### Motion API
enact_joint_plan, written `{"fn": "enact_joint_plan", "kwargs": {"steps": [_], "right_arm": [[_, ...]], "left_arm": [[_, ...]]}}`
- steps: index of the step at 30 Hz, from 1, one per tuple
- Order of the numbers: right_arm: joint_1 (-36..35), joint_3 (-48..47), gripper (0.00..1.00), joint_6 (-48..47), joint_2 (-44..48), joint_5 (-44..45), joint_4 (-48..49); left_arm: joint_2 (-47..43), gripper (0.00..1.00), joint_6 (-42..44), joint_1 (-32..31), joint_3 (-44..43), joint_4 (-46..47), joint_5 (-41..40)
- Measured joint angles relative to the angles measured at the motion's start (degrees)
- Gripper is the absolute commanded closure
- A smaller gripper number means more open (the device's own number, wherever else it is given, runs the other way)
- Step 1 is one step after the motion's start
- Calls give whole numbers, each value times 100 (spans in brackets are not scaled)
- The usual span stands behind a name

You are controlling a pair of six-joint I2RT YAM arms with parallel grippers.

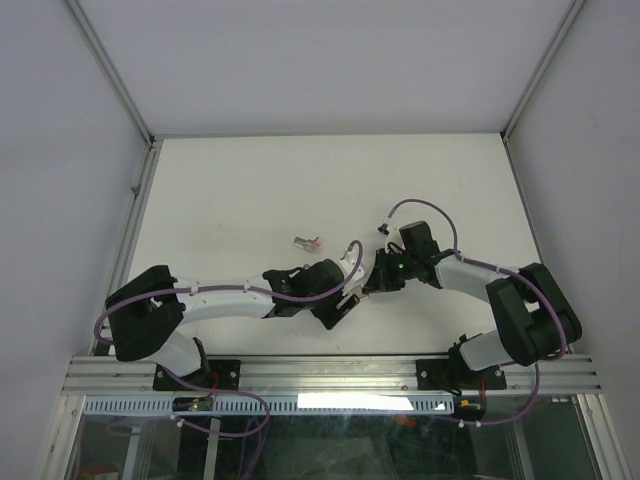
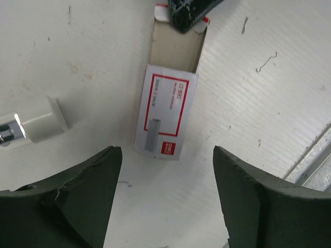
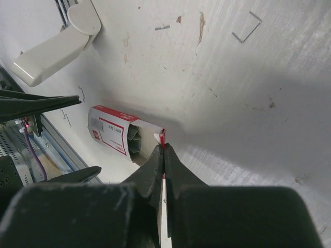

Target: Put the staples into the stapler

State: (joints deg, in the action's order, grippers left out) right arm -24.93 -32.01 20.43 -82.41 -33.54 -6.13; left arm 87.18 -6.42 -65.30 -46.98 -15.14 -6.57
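A red-and-white staple box [image 2: 165, 116] lies on the table with its grey-brown inner tray [image 2: 176, 49] slid out. Grey strips of staples [image 3: 133, 135] show inside the tray. My right gripper [image 3: 164, 147] is shut on the tray's red-and-white end flap [image 3: 163, 135]; its dark fingertips [image 2: 189, 13] show at the tray's far end in the left wrist view. My left gripper [image 2: 168, 175] stands open just short of the box's near end and touches nothing. The stapler [image 1: 308, 241], pale with a chrome end [image 2: 36, 124], lies apart on the table [image 3: 51, 51].
Loose bent staples [image 2: 266, 62] lie scattered on the white table [image 1: 250, 190]. The metal rail [image 1: 330, 375] at the near edge runs close behind the left gripper [image 1: 347, 292]. The right gripper [image 1: 368, 287] sits beside it. Side walls bound the table.
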Motion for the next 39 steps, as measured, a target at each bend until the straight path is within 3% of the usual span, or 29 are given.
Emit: {"fn": "enact_joint_plan", "kwargs": {"steps": [7,15,19,25,39], "right_arm": [[0,13,100,-2,0,-129,55],[0,15,100,-28,4,-184,52],[-2,17,100,-46,85,-125,31],[-2,17,100,-66,247,20,-11],[129,17,100,-83,310,446,-157]], "left_arm": [[332,32,149,7,0,584,-70],[608,52,289,15,0,793,-79],[608,57,284,15,2,778,-81],[411,61,225,15,201,787,-83],[-114,59,-111,15,382,343,-85]]}}
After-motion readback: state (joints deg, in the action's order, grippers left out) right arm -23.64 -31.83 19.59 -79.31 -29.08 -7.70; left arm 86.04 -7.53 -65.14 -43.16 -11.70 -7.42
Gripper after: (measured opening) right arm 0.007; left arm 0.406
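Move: The staple box's sleeve lies just ahead of the open left fingers, roughly 1 cm forward, 2 cm right and 2 cm below. The tray, partly drawn out, has its middle some 3 cm farther right and 2 cm farther out than the sleeve's. The stapler stands about 9 cm ahead and 4 cm left of the left hand. From the right hand, already pinching the tray's end flap, the sleeve is about 3 cm back, 5 cm left and slightly lower. Bring the left gripper forward-right and down about 3 cm over the sleeve, close its fingers on the sleeve's sides, then draw it left and back about 3 cm, rising slightly. Keep the right fingers shut on the tray flap and, late in the left hand's pull, ease them right and forward some 2 cm, away from the sleeve. ##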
